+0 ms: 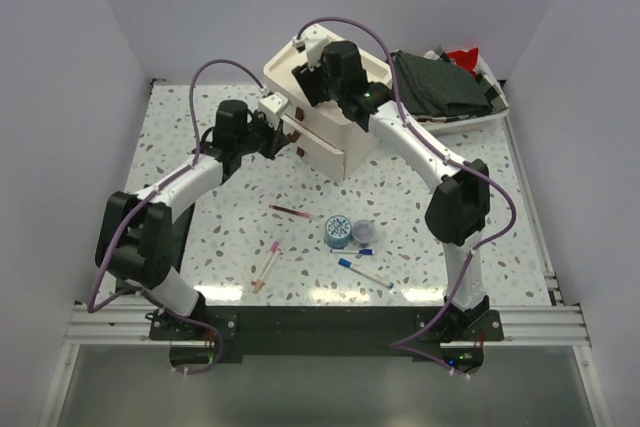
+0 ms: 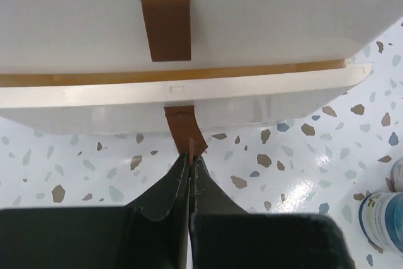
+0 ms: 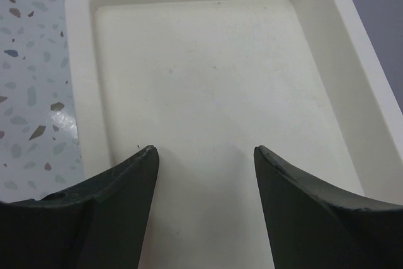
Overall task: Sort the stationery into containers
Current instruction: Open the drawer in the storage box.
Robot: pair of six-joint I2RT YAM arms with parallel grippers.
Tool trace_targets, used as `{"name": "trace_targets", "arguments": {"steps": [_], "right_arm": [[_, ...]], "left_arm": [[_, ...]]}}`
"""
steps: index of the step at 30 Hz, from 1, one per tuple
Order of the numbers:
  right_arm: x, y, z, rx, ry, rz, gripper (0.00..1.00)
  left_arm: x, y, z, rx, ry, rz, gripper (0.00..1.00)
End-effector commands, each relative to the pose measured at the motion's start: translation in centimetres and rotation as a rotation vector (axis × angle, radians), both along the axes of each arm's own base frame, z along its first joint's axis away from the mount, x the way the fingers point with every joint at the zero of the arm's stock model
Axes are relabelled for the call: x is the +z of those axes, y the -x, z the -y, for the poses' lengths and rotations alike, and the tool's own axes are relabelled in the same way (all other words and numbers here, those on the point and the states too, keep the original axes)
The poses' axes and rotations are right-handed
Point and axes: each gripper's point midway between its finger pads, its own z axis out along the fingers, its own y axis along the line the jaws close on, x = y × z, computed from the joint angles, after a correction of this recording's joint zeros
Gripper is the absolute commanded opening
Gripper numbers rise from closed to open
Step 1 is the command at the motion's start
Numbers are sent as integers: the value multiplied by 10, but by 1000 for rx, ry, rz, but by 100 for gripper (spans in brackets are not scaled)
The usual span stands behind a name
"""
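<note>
The cream-white cabinet (image 1: 340, 137) with stacked drawers stands at the back of the table. My left gripper (image 2: 190, 155) is shut on the brown handle (image 2: 184, 127) of a lower drawer; another handle (image 2: 167, 26) shows above it. From above, the left gripper (image 1: 287, 134) sits against the cabinet's front. My right gripper (image 3: 204, 155) hangs open and empty over the cabinet's recessed cream top (image 3: 208, 74). On the table lie a maroon pen (image 1: 293, 212), a pink pen (image 1: 267, 265), two blue tape rolls (image 1: 338, 231) and a white pen with a blue cap (image 1: 363, 273).
A white tray (image 1: 490, 117) of dark cloths stands at the back right, beside the cabinet. A tape roll (image 2: 384, 218) shows at the right edge of the left wrist view. White walls close in the table on three sides.
</note>
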Motion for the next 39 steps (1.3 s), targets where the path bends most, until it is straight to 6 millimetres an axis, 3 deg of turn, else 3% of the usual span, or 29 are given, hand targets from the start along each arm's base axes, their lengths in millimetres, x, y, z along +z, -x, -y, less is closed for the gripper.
{"name": "trace_targets", "arguments": {"steps": [1, 3, 13, 20, 39], "right_arm": [[-81, 12, 16, -12, 150, -206, 67], [-82, 12, 16, -11, 153, -206, 67], [-84, 12, 16, -8, 159, -208, 67], [-85, 12, 18, -11, 161, -210, 67], [-80, 17, 18, 0, 170, -201, 67]], "left_arm": [[-3, 21, -10, -37, -51, -3, 0], [1, 25, -12, -39, -55, 10, 0], [-22, 64, -41, -20, -127, -49, 0], [-30, 75, -67, 16, -180, -38, 0], [-33, 103, -94, 73, -214, -40, 0]]}}
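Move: The left fingers already pinch the brown tab of the storage box's middle drawer, which stands slightly open, its front's middle about 3 cm ahead and 4 cm right. The upper tab is roughly 6 cm ahead, 6 cm right and 5 cm higher. On the table, some 14 cm lower, the pink-and-black pen lies about 10 cm back and 4 cm right. From the right hand, the drawer front is about 7 cm back, 6 cm left and 12 cm below. Keep the left fingers shut on the brown tab and draw the middle drawer out of the box, pulling back and left about 12 cm in all, first more backward, then about equally back and left. Let the hand sink some 3 cm and roll about 10 degrees, left side rising. Hold the open right gripper still at the box's top tray. ##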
